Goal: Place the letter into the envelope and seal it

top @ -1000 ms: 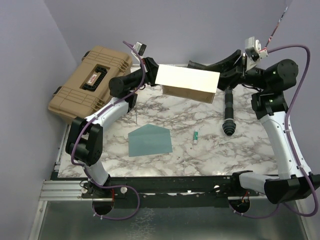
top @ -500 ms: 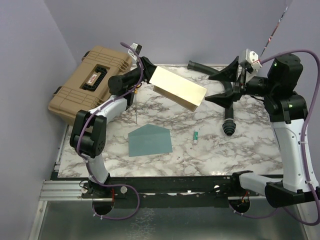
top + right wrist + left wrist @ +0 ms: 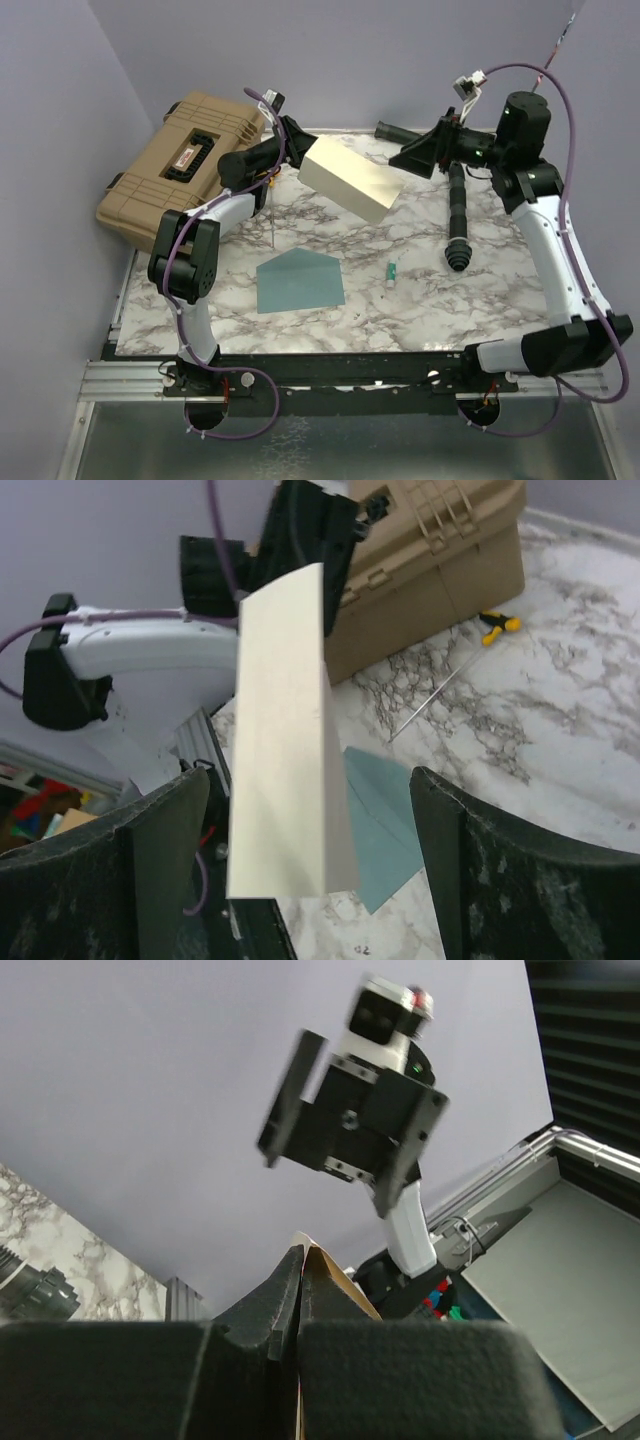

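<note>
The tan-cream letter (image 3: 350, 182) hangs in the air over the back of the table, folded and tilted down to the right. My left gripper (image 3: 298, 143) is shut on its left end; in the left wrist view the jaws (image 3: 300, 1265) pinch the paper's edge (image 3: 338, 1282). My right gripper (image 3: 415, 156) is open, just off the letter's right end and touching nothing. In the right wrist view the letter (image 3: 285, 740) shows between the wide-spread fingers (image 3: 165, 855). The teal envelope (image 3: 300, 282) lies flat on the marble, its flap pointing away, also seen as the teal sheet (image 3: 385, 825) below the letter.
A tan hard case (image 3: 185, 165) sits at the back left. Black ribbed tubes (image 3: 457, 215) lie at the right rear. A small green item (image 3: 392, 271) rests right of the envelope, and a thin rod (image 3: 271, 215) lies behind it.
My right gripper has let go of the letter's right end, opened wide and stayed close by it. The letter now sags to the right, held by the left gripper alone.
</note>
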Controlling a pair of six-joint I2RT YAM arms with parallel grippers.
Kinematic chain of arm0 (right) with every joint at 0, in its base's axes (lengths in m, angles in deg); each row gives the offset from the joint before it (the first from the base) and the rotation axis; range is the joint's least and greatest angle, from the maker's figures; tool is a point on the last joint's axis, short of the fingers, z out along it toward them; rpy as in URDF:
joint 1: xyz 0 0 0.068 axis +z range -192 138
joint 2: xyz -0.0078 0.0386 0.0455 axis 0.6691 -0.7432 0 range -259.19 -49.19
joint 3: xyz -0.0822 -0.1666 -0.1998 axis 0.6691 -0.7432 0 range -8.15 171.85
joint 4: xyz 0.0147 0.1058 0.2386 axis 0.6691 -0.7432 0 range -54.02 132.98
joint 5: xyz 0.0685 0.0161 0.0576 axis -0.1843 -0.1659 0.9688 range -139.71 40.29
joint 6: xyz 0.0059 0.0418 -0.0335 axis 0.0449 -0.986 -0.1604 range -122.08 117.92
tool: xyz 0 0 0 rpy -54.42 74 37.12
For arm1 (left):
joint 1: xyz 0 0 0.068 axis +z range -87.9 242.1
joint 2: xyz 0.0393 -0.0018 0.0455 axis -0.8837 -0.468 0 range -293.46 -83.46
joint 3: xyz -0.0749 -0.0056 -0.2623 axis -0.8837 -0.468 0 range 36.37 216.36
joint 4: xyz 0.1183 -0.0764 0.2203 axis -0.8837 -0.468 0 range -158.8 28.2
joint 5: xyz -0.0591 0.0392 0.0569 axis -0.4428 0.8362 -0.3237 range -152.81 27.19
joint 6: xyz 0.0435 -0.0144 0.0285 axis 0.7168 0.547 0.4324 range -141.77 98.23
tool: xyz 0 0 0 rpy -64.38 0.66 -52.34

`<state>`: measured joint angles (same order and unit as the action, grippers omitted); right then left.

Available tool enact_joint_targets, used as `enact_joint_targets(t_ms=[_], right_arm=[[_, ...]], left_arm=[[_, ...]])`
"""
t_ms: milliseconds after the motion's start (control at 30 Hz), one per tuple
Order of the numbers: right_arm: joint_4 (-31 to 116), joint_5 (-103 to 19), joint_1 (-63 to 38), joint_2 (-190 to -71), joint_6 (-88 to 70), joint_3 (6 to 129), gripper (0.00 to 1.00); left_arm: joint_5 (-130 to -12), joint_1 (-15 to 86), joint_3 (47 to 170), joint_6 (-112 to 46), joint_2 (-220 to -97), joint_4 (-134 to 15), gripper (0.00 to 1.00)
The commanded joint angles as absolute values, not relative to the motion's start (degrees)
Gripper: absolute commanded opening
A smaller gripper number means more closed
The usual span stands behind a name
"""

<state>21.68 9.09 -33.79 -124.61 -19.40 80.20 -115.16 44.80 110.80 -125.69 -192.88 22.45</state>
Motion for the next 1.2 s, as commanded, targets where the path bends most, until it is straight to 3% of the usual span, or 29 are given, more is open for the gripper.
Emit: enact_joint_targets(t_ms=[0, 200, 500, 633, 900, 1033, 1133, 1167], right_arm=[[24.8, 3.5, -33.7, -129.9, -29.6, 80.0, 0.86], [20.6, 12.7, -30.6, -136.5, -26.4, 82.9, 0.83], [25.2, 20.6, -29.2, -136.3, -29.6, 78.6, 0.59], [23.1, 21.3, -28.8, -137.0, -28.6, 78.8, 0.43], [19.6, 21.9, -27.9, -137.5, -26.2, 79.8, 0.25], [19.3, 20.7, -27.7, -137.4, -26.2, 80.6, 0.02], [18.6, 16.8, -27.7, -136.5, -25.8, 81.3, 0.0], [18.4, 14.9, -27.7, -136.1, -25.8, 81.4, 0.0]], left_arm=[[-119.3, 45.0, 110.6, -125.0, -191.6, 30.9, 0.0], [-120.6, 45.0, 109.5, -124.5, -190.8, 30.9, 0.0], [-120.7, 45.0, 109.7, -124.9, -190.6, 31.1, 0.0], [-120.4, 45.0, 109.6, -124.6, -190.3, 30.6, 0.0], [-119.9, 45.0, 108.3, -119.4, -187.7, 25.4, 0.0], [-120.1, 45.0, 107.6, -117.3, -186.5, 23.2, 0.0], [-120.5, 45.2, 106.6, -114.0, -185.1, 19.4, 0.01], [-120.6, 45.4, 106.0, -112.2, -184.2, 17.2, 0.07]])
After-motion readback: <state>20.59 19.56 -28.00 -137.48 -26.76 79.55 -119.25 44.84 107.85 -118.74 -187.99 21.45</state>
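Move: The folded letter is already held at its left end by the left hand; its middle lies about 7 cm right of that hand, 6 cm back and 5 cm lower. From the open right hand, the letter's middle is some 10 cm left, level fore and aft, and 8 cm below. On the table about 40 cm below the right hand lie the envelope, 23 cm left and 6 cm back, and the glue stick, straight left-right in line and 4 cm back. The right fingers close on the letter's far edge near its free right end and pinch it, after the hand sinks about 7 cm, reaching forward first and then drawing back as it goes some 5 cm left. It rolls about 20 degrees, far side dipping. The left hand keeps its grip, dips slightly, then eases back about 2.5 cm and rises again. ##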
